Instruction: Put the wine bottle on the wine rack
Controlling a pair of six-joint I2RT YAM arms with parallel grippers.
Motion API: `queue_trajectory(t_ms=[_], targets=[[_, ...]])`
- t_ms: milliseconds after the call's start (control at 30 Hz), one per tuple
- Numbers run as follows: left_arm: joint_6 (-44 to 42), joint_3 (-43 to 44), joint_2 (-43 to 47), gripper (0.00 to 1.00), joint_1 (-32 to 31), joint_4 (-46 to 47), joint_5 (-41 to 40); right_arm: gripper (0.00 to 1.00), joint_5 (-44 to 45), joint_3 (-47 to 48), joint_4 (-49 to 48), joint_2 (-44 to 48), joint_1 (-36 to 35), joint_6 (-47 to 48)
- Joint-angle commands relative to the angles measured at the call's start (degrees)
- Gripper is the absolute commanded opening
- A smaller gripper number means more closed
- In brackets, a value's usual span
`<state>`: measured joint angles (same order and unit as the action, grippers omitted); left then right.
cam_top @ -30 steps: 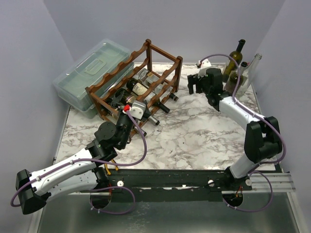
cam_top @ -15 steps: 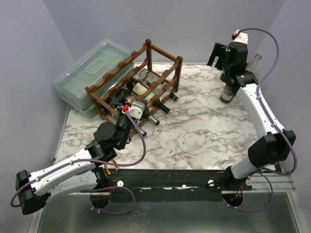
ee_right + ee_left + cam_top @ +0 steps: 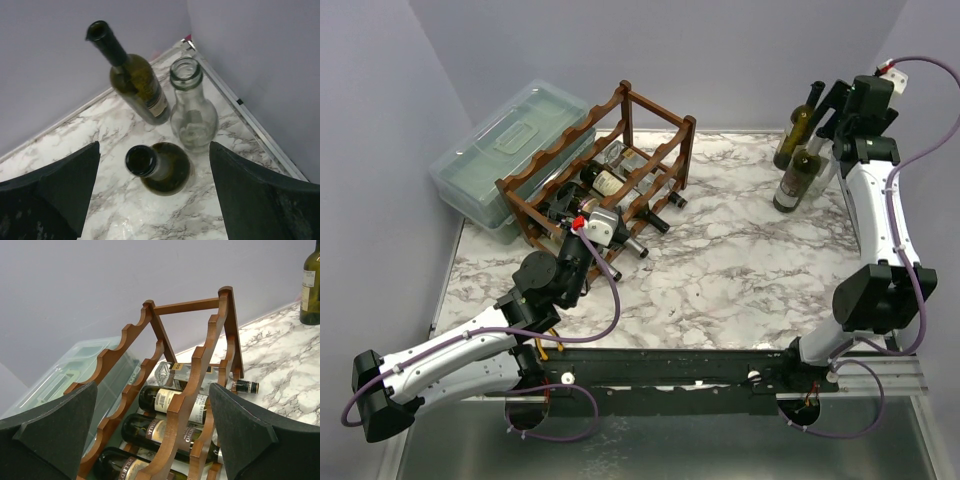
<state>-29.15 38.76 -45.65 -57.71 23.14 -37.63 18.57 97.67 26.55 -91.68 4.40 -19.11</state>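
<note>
The wine rack (image 3: 605,175) is a reddish-brown wooden frame at the back left, with several bottles (image 3: 172,402) lying in its lower tier. My left gripper (image 3: 590,238) hovers open just in front of the rack (image 3: 197,365), holding nothing. Three bottles stand upright in the back right corner: a dark green labelled wine bottle (image 3: 140,90), a clear glass bottle (image 3: 192,110) and an olive-green wine bottle (image 3: 162,170). My right gripper (image 3: 154,147) hangs open above them, the olive bottle's mouth between its fingers and well below. In the top view the right gripper (image 3: 832,110) is over the bottles (image 3: 798,170).
A translucent lidded plastic box (image 3: 505,150) sits behind and left of the rack. The side wall and the table's metal edge (image 3: 255,122) run close beside the clear bottle. Marble tabletop (image 3: 720,260) lies between rack and bottles.
My right arm has swung up and back from mid-table to above the corner bottles, its jaws spreading wider. The left arm has stayed put.
</note>
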Motion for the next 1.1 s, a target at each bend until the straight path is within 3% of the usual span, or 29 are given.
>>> queue_trajectory(t_ms=[0, 167, 400, 533, 767, 900, 1067], targets=[[0.8, -0.2, 0.2, 0.95, 0.2, 1.3, 0.7, 0.93, -3.4, 2.6, 5.4, -3.9, 1.3, -0.8], [0.9, -0.1, 0.1, 0.95, 0.2, 1.3, 1.0, 0.92, -0.9, 1.0, 4.6, -5.6, 1.4, -0.5], [1.1, -0.2, -0.6, 0.95, 0.2, 1.3, 1.1, 0.83, -1.5, -0.4, 1.8, -8.8, 1.4, 1.3], [1.1, 0.0, -0.8, 0.96, 0.2, 1.2, 1.8, 0.66, -2.8, 0.7, 4.1, -11.3, 1.3, 1.3], [2.5, -0.1, -1.9, 0.99, 0.2, 1.1, 4.9, 0.24, -9.3, -6.2, 0.9, -7.3, 1.2, 0.8], [5.4, -0.3, -1.8, 0.99, 0.2, 0.6, 10.3, 0.13, -14.2, -8.1, 3.0, -5.1, 0.0, 0.8], [10.1, 2.0, -1.7, 0.99, 0.1, -5.7, 20.4, 0.09, -19.9, -13.4, 3.5, 0.1, -4.3, 1.8]])
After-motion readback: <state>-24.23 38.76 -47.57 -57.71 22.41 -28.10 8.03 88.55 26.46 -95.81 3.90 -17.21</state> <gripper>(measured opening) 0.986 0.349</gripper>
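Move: The wine bottle to be gripped stands almost straight below the right hand, about 2 cm ahead and 1 cm to its right, its middle some 20 cm down. The green bottle stands about 11 cm farther out beyond it. The clear bottle is about 5 cm ahead of it and 8 cm to its right. From the left hand, the wine bottle is some 45 cm to the right, 24 cm ahead and about 20 cm lower. Onto the wine bottle's neck the right hand sinks about 10 cm, easing slightly forward and tipping its fingers down some 15 degrees, and closes. Holding the neck, it then draws the bottle left about 4 cm and a little back, level, turning counter-clockwise. The left hand, empty and open, starts right by about 4 cm, swinging clockwise. ##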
